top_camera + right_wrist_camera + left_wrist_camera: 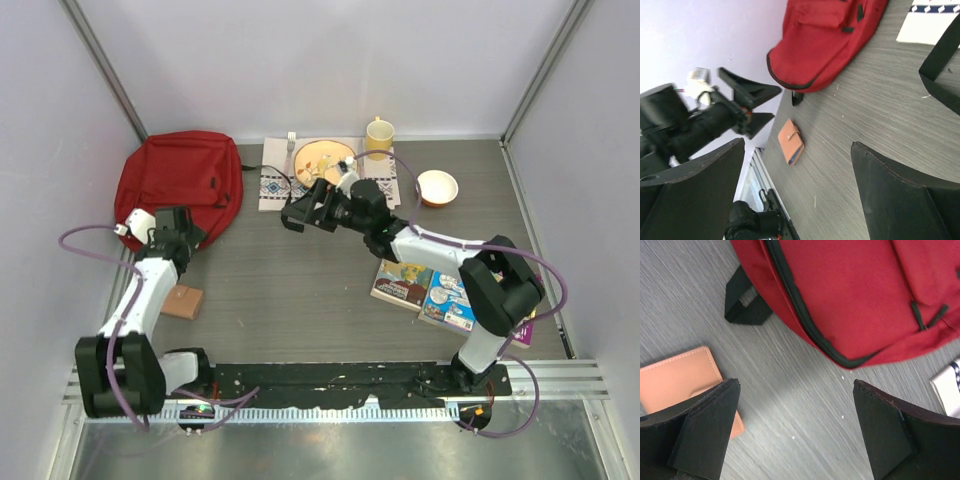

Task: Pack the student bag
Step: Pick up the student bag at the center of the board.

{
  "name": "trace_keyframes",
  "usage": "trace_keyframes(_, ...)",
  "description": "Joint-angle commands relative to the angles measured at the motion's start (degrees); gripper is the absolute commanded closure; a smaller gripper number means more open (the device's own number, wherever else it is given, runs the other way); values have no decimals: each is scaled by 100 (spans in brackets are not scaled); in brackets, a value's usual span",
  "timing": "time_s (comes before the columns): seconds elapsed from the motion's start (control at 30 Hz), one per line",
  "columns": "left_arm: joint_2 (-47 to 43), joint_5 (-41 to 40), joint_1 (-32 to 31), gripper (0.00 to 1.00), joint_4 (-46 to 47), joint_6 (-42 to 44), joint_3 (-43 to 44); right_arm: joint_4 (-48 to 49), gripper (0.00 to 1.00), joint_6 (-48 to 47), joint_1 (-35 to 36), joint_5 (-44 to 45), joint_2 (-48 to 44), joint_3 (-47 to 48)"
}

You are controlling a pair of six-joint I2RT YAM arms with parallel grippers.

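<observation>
The student bag [180, 183] is a large red backpack lying flat at the back left, its black zippers drawn closed. My left gripper [193, 233] hovers by the bag's near edge. In the left wrist view that gripper [796, 390] is open over bare table, with the bag [855, 295] just ahead. My right gripper [297, 213] hangs over the table's middle, to the right of the bag. It is also open [797, 149], with nothing between its fingers, and faces the bag [825, 45].
A tan wallet [183, 300] lies near the left arm, also seen as the wallet [675, 382] and the wallet [791, 141]. Three books [405, 283] [450, 300] lie front right. At the back stand a placemat [272, 185] with plate [325, 160], a fork [291, 140], a yellow mug [379, 136] and a bowl [437, 187].
</observation>
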Motion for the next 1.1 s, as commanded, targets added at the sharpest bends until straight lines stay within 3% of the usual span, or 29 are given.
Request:
trace_keyframes(0.0, 686, 76, 338, 0, 776, -306, 283, 779, 8, 354, -75, -384, -573, -226)
trace_keyframes(0.17, 1100, 146, 453, 0, 1664, -289, 221, 726, 7, 292, -101, -455, -970, -313)
trace_keyframes(0.5, 2243, 84, 576, 0, 1797, -149, 757, 770, 7, 318, -417, -560, -1304, -559)
trace_keyframes(0.6, 2489, 400, 593, 23, 1912, 10, 819, 893, 7, 424, -566, -630, -1296, -656)
trace_keyframes(0.63, 2516, 497, 593, 38, 1938, 28, 819, 928, 7, 441, -636, -656, -1296, -691)
trace_keyframes(0.7, 2473, 752, 593, 52, 2034, 36, 688, 928, 7, 468, -698, -657, -1296, -709)
trace_keyframes(0.73, 2420, 805, 593, 67, 2104, 28, 618, 928, 7, 477, -725, -665, -1287, -735)
trace_keyframes(0.83, 2043, 972, 593, 94, 2350, 45, 293, 928, 7, 485, -830, -692, -1252, -770)
trace_keyframes(0.9, 1630, 1086, 593, 100, 2430, 98, 47, 928, 7, 485, -909, -701, -1208, -797)
trace_keyframes(1.07, 646, 1586, 593, 100, 2439, 475, -156, 972, 7, 564, -1041, -771, -997, -832)
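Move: The student bag's middle lies about 16 cm ahead of the left hand, 2 cm to its left and some 7 cm below, with its near edge only about half that far ahead. The brown wallet is roughly 12 cm back and 2 cm to the right of this hand, and the loose black strap's end about 7 cm ahead and 26 cm to the right, both some 11 cm down. From the right hand the bag is about 12 cm ahead, 27 cm left and 15 cm below. The left hand, open and slanting down, drives about 7 cm forward and 6 cm down, drifting left, onto the student bag's near edge, where its fingers close fully and pinch the red cloth at the black zip seam, then start to draw the edge up about 3 cm, to the right and slightly back. Meanwhile the right hand, still open and empty, rises and edges back, rolling its left side up a little, then swings away from the bag to the right while easing forward and sinking slightly, ending some 7 cm to the right. ##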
